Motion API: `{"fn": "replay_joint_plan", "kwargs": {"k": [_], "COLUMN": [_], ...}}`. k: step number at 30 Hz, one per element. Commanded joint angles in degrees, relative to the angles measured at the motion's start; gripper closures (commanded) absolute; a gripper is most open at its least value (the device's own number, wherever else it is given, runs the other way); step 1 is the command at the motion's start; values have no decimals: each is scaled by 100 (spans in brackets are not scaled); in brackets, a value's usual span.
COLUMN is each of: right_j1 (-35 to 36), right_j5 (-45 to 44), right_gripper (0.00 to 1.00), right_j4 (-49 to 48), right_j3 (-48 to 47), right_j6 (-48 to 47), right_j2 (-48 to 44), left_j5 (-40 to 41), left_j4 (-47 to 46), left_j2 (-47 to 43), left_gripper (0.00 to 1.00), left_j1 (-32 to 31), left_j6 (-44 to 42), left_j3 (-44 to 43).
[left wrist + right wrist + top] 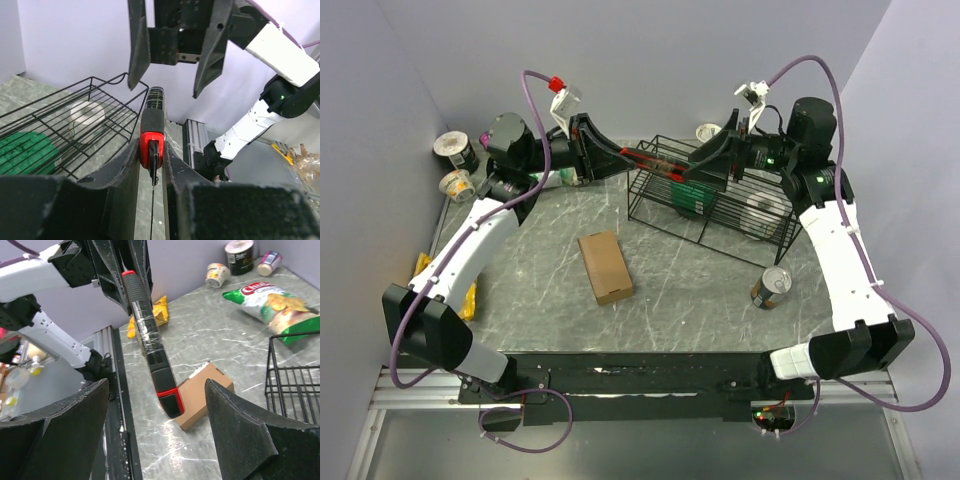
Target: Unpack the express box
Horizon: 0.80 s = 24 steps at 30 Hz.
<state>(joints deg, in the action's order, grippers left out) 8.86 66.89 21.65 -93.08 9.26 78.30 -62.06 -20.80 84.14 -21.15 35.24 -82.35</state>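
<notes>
The express box [605, 266], a small flat brown carton, lies closed on the grey table between the arms; in the right wrist view the express box [207, 395] shows below the knife. A black and red utility knife [665, 166] hangs in the air over the basket's left end. My left gripper [620, 158] is shut on the knife's red end [151, 142]. My right gripper [705, 165] stands open around the knife's other end [167, 395], its fingers [235, 415] well apart from it.
A black wire basket [700, 239] at the back right holds a green packet and a white roll. A tin can [771, 287] stands in front of it. A chip bag [272, 302], cups [455, 150] and a yellow packet [425, 265] lie on the left.
</notes>
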Motion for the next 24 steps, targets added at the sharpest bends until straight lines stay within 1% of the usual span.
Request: {"fn": "replay_joint_plan", "kwargs": {"k": [1, 2, 8, 12, 14, 17, 18, 20, 21, 22, 23, 24], "right_j1": [133, 151, 405, 520, 555, 590, 599, 590, 590, 582, 581, 590], "right_j5": [360, 351, 562, 597, 605, 571, 553, 501, 448, 352, 229, -77], "right_gripper": [17, 18, 30, 45, 48, 61, 73, 89, 100, 100, 100, 100], "right_j4": [-636, -601, -653, -645, -487, -241, -162, 84, 233, 417, 1063, 1435], "right_j3": [-17, -35, -333, -413, -430, -404, -387, -395, -517, -631, -772, -1165], "right_j6": [305, 279, 331, 288, 130, -160, -248, -580, -766, -994, -1744, -2204], "right_j2": [44, 71, 396, 510, 546, 546, 546, 563, 589, 607, 616, 651], "left_j5": [-157, -157, -113, -61, -69, -78, -78, -95, -122, -122, -200, -253], "left_j4": [-399, -399, -320, -311, -328, -364, -372, -346, -303, 11, 240, 687], "left_j2": [-90, -117, -126, -108, -91, -56, -55, -55, -55, -64, -125, -169], "left_gripper": [99, 99, 99, 99, 99, 99, 99, 99, 99, 91, 78, 64], "left_j1": [-39, -47, -56, -56, -56, -56, -56, -56, -56, -56, -39, 5], "left_j6": [246, 237, 185, 193, 211, 220, 220, 176, 115, -8, -566, -1076], "left_j3": [-212, -203, -264, -299, -335, -352, -352, -335, -326, -300, -282, -317]}}
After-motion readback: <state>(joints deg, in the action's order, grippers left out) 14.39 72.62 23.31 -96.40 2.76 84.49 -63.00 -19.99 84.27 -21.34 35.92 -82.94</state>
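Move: The knife is still held near its blade end by the left hand. Its middle lies some 6 cm to the left of the right hand, level with it in reach and height, and about 5 cm to the left hand's right, its free black end just between the open right fingertips. Some 40 cm below, the express box lies about 17 cm to the right hand's left, neither ahead nor back; the wire rack's middle is roughly 35 cm below, 14 cm ahead and 6 cm to the right. The right hand slides about 3.5 cm left along the free handle end, towards the left hand, sinking some 1.5 cm late on and turning about 12 degrees counter-clockwise, so that the handle comes between its pads. While it travels, its wide-open fingers close and pinch the handle from both sides, as the left hand stays put in the air and keeps its shut grip near the blade. ##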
